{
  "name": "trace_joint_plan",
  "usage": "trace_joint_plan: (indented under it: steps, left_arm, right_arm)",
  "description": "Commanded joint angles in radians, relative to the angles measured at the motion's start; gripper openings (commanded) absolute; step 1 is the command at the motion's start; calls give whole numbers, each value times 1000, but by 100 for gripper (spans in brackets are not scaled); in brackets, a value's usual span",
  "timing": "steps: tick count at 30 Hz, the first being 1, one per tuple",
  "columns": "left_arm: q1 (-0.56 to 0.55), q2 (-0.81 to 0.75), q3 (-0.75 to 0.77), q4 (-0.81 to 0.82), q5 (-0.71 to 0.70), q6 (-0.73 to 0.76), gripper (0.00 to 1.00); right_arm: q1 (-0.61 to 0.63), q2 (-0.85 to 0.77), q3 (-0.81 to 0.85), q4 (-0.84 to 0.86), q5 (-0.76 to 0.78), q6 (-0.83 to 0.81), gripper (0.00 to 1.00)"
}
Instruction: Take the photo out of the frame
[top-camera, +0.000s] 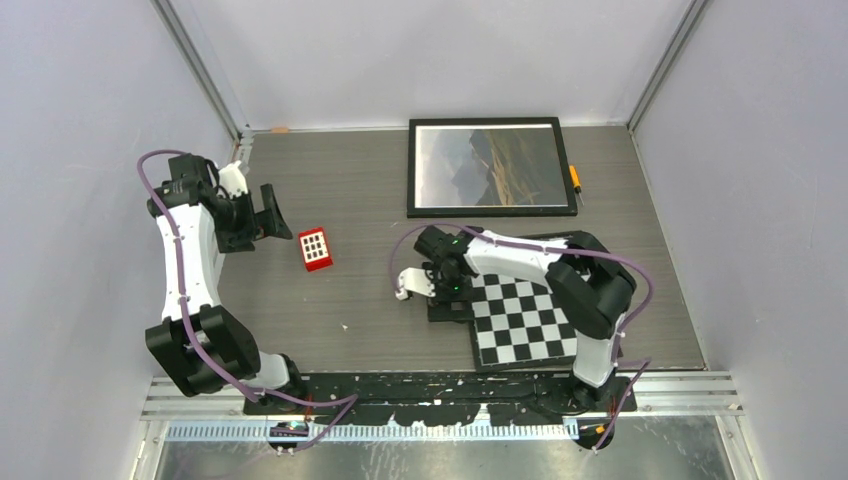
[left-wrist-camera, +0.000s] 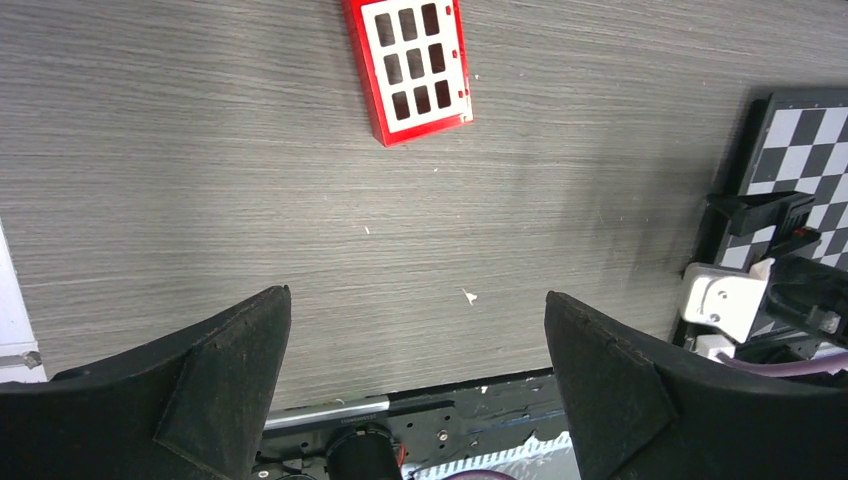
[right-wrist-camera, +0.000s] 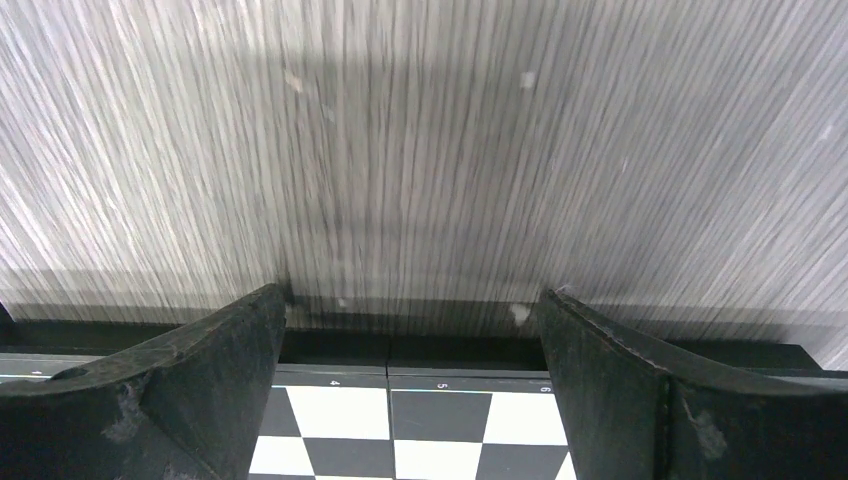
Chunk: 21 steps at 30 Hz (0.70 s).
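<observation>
The frame lies flat, face up, at the back of the table, right of centre, with a thin black rim. Inside it is the photo, a landscape of grey mountains and cloudy sky. Neither wrist view shows them. My left gripper hangs open far to the frame's left. In the left wrist view its jaws stand wide apart over bare tabletop. My right gripper is open in front of the frame, over the left edge of the checkerboard. Nothing lies between its fingers.
A red block with a grid of holes sits between the two arms. The checkerboard lies at the near right. An orange-handled screwdriver rests just right of the frame. Grey walls close the table on three sides.
</observation>
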Motion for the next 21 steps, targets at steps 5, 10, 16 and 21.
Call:
trace_joint_plan:
  steps: [5, 10, 16, 21]
  left_arm:
    - [-29, -23, 6, -17, 3, 35, 100]
    - [-36, -26, -5, -16, 16, 37, 100]
    - [-62, -25, 2, -7, 22, 42, 100]
    - [-112, -5, 23, -3, 1, 55, 100]
  right_arm:
    - [-150, -106, -144, -101, 21, -147, 100]
    - [-243, -156, -210, -131, 39, -227, 99]
    - [-350, -217, -281, -158, 65, -320, 100]
    - [-423, -258, -327, -165, 74, -360, 100]
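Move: The checkerboard stands right against the right hand's open fingers, its middle about 17 cm to this hand's right, level in height and about 1 cm back. The photo frame lies some 35 cm ahead and 9 cm to the right of the same hand, with the orange screwdriver beside its right edge, roughly 31 cm ahead and 30 cm right of the hand. From the left hand, the checkerboard is about 61 cm to the right, 7 cm back and 18 cm below. Rightwards along the table, low and level, the right hand keeps pushing the checkerboard about 16 cm with its wide-open fingers against the board's left side, drifting a touch forward early on. Its slanted fingers tip nearly upright, by just under 10 degrees. The left hand, empty and open, eases about 2 cm right. ##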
